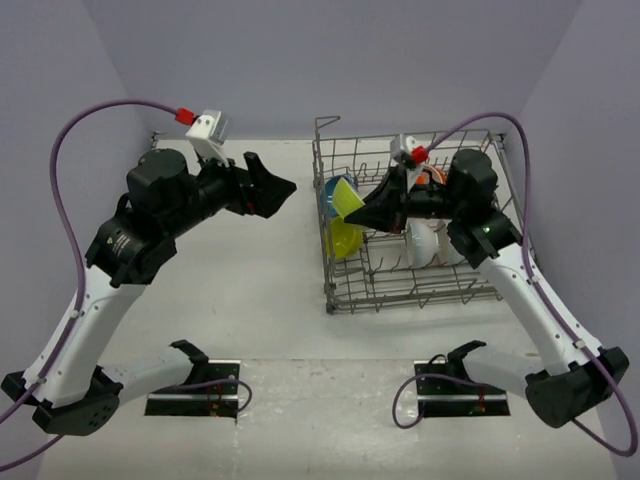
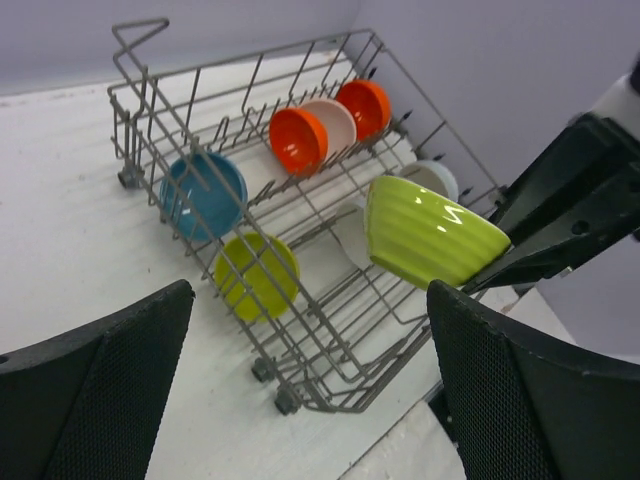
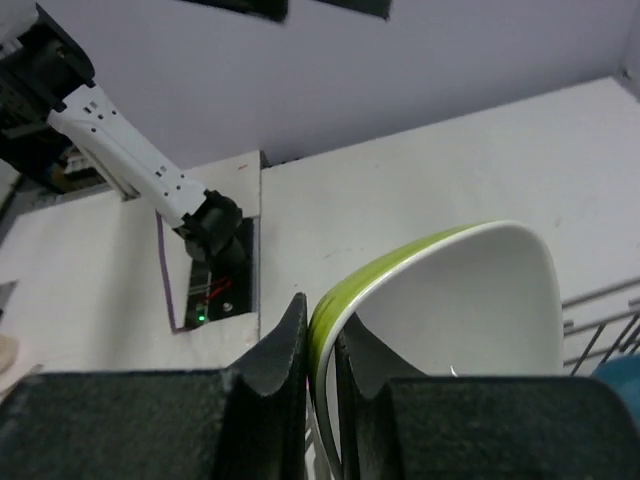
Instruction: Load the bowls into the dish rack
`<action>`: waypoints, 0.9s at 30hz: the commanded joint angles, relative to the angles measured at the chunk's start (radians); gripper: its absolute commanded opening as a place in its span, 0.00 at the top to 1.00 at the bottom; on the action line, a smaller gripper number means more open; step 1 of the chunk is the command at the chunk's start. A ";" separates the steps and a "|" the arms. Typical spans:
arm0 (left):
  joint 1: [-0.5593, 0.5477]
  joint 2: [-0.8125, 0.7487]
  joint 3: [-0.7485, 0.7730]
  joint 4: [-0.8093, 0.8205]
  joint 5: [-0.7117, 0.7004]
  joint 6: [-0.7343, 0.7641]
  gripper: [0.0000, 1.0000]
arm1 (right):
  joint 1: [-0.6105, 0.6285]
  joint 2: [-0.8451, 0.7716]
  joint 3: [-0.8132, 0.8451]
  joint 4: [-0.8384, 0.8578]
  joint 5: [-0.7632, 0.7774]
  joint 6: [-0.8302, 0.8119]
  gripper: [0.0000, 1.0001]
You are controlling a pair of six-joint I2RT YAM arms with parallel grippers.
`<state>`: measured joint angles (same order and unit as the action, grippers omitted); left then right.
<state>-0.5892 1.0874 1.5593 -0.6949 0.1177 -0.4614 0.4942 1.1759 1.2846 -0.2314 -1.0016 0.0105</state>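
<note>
The grey wire dish rack (image 1: 480, 285) stands at the right of the table. My right gripper (image 1: 368, 214) is shut on the rim of a yellow-green bowl with a white inside (image 1: 346, 196), holding it tilted above the rack's left end. In the right wrist view the fingers (image 3: 290, 335) pinch that bowl's (image 3: 470, 300) wall. Blue (image 2: 203, 193), yellow-green (image 2: 255, 275), orange (image 2: 297, 140) and white (image 2: 432, 177) bowls stand on edge in the rack (image 2: 330, 385). My left gripper (image 1: 272, 180) hangs open and empty, left of the rack, its fingers (image 2: 100, 390) wide apart.
Another orange bowl (image 2: 366, 105) and an orange bowl with a white inside (image 2: 335, 123) lean in the rack's far row. The right gripper's black body (image 2: 565, 225) reaches in from the right. Purple walls close the table at back and sides. Arm bases (image 1: 195, 385) sit at the near edge.
</note>
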 commanded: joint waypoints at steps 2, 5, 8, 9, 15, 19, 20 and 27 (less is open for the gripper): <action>0.006 0.023 -0.067 0.199 -0.020 -0.016 0.00 | -0.179 -0.076 -0.239 0.619 -0.219 0.728 1.00; 0.006 0.045 -0.103 0.251 0.014 -0.008 0.00 | -0.278 -0.055 -0.371 0.817 -0.229 0.948 1.00; 0.005 0.066 -0.129 0.296 0.052 0.010 0.00 | -0.336 -0.009 -0.473 0.950 -0.235 1.101 1.00; 0.006 0.072 -0.136 0.308 0.074 0.013 0.00 | -0.345 0.004 -0.494 0.984 -0.238 1.129 1.00; 0.008 0.127 -0.149 0.336 0.137 0.015 0.00 | -0.358 0.099 -0.585 1.049 -0.249 1.256 1.00; 0.014 0.149 -0.182 0.356 0.160 0.009 0.00 | -0.358 0.116 -0.678 1.115 -0.250 1.333 1.00; 0.014 0.152 -0.191 0.365 0.171 0.007 0.00 | -0.356 0.117 -0.689 1.115 -0.253 1.344 1.00; 0.029 0.198 -0.237 0.417 0.226 -0.003 0.00 | -0.336 0.192 -0.774 1.265 -0.252 1.439 1.00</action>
<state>-0.5720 1.2690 1.3342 -0.3546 0.2932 -0.4614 0.1463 1.3384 0.5350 0.8402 -1.2404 1.3613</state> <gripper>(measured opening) 0.997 0.106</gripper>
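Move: My right hand grips a lime bowl high over the rack. The gap for the bowl lies roughly 10 cm ahead, 7 cm to the right and 28 cm down. At that height, the racked lime bowl is about 14 cm ahead and 2 cm left, the blue bowl some 27 cm ahead and 3 cm left, and the nearer white bowl 13 cm ahead, 21 cm right. From my empty left hand the gap is about 7 cm ahead, 22 cm right and 33 cm below. Keeping my pinch on the lime bowl's rim, I swing my right hand right and a little forward, then sink it almost straight down into the front of the rack, about 15 cm in all, rolling the wrist some 70 degrees so its forward side tips down. My open left hand comes down, right and forward towards the rack's left side. ##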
